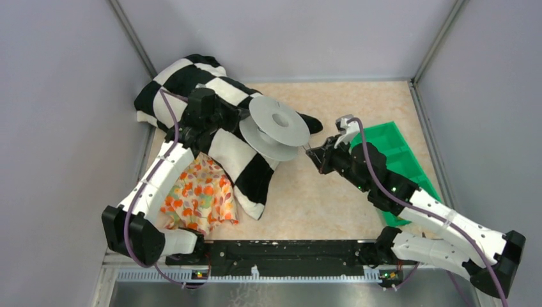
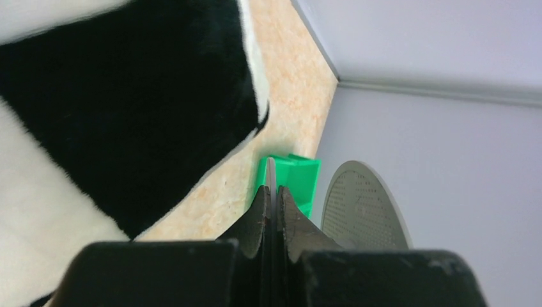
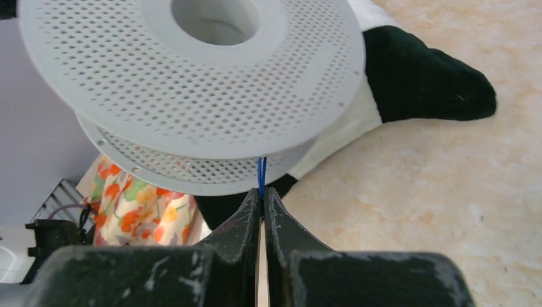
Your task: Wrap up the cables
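A grey perforated spool [image 1: 279,121] with two round flanges hangs tilted above the table, over the checked cloth. My left gripper [image 1: 245,123] is shut on the edge of one flange [image 2: 271,174]; the other flange [image 2: 362,206] shows to its right. The spool fills the top of the right wrist view [image 3: 192,70]. The cable [image 3: 261,174] is a very thin blue wire, doubled, running from between the flanges down into my right gripper [image 3: 262,193], which is shut on it. In the top view the right gripper [image 1: 317,154] sits just right of the spool.
A black-and-white checked plush cloth [image 1: 224,153] lies at the back left, under the left arm. A floral orange cloth [image 1: 199,197] lies at its near side. A green bin [image 1: 395,153] stands at the right under the right arm. Grey walls enclose the table.
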Tool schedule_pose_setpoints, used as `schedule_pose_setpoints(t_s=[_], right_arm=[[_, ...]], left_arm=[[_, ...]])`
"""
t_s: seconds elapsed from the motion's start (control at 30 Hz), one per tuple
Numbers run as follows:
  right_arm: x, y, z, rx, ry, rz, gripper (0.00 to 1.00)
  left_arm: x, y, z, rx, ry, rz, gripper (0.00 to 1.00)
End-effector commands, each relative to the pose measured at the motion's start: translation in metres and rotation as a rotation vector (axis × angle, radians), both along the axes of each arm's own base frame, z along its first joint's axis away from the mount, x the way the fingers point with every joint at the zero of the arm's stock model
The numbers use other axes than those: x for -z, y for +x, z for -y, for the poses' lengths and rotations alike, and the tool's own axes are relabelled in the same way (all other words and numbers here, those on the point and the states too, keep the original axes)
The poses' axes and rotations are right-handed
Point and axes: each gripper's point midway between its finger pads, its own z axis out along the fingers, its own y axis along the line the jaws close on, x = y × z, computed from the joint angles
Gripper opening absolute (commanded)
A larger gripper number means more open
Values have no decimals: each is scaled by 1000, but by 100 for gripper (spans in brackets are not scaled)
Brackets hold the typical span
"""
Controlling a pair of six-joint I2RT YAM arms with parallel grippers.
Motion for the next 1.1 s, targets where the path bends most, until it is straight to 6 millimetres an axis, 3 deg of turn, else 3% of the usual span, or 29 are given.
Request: schedule_pose_setpoints(t_s=[0.0, 0.13, 0.3, 0.4, 0.6, 0.77, 0.97, 1.07], right_arm=[[14, 4, 35, 111, 21, -43, 0], [15, 14, 65, 180, 79, -52, 0], [5, 30, 102, 266, 47, -15, 0], [-2, 40, 121, 310, 17, 5, 0], [-18, 62, 157, 408, 8, 45, 0], [-25, 76, 175, 440, 33, 49, 0], [-33, 85, 183, 469, 41, 62, 0], [-33, 87, 180, 453, 48, 56, 0]], left_arm=[[-80, 12, 13, 120, -7, 344, 0], [-94, 6, 38, 332, 23, 448, 0], [-82, -11, 69, 679, 82, 449, 0], [-73, -28, 77, 863, 102, 465, 0], [-52, -51, 64, 976, 267, 484, 0], [-38, -66, 52, 1044, 378, 505, 0], [-40, -85, 49, 1137, 415, 589, 0], [-45, -85, 48, 1120, 431, 613, 0]])
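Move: The left hand already grips the rim of the spool, whose middle lies some 10 cm to its right and 6 cm back, roughly level; the checkered pillow's middle is about 10 cm left, 2 cm back and 20 cm below. From the right hand, which pinches the blue cable, the spool sits about 11 cm left, 6 cm ahead; the pillow tip is 10 cm ahead, 4 cm right, and the green box 35 cm right, 8 cm back, both some 22 cm lower. Rightward about 18 cm and somewhat forward goes the right hand, away from the spool towards the green box, still pinching the cable and swinging clockwise. The left hand keeps its grip on the spool's rim, carries it right and up, then back and down again, turning it clockwise by some 60 degrees and tipping it. ##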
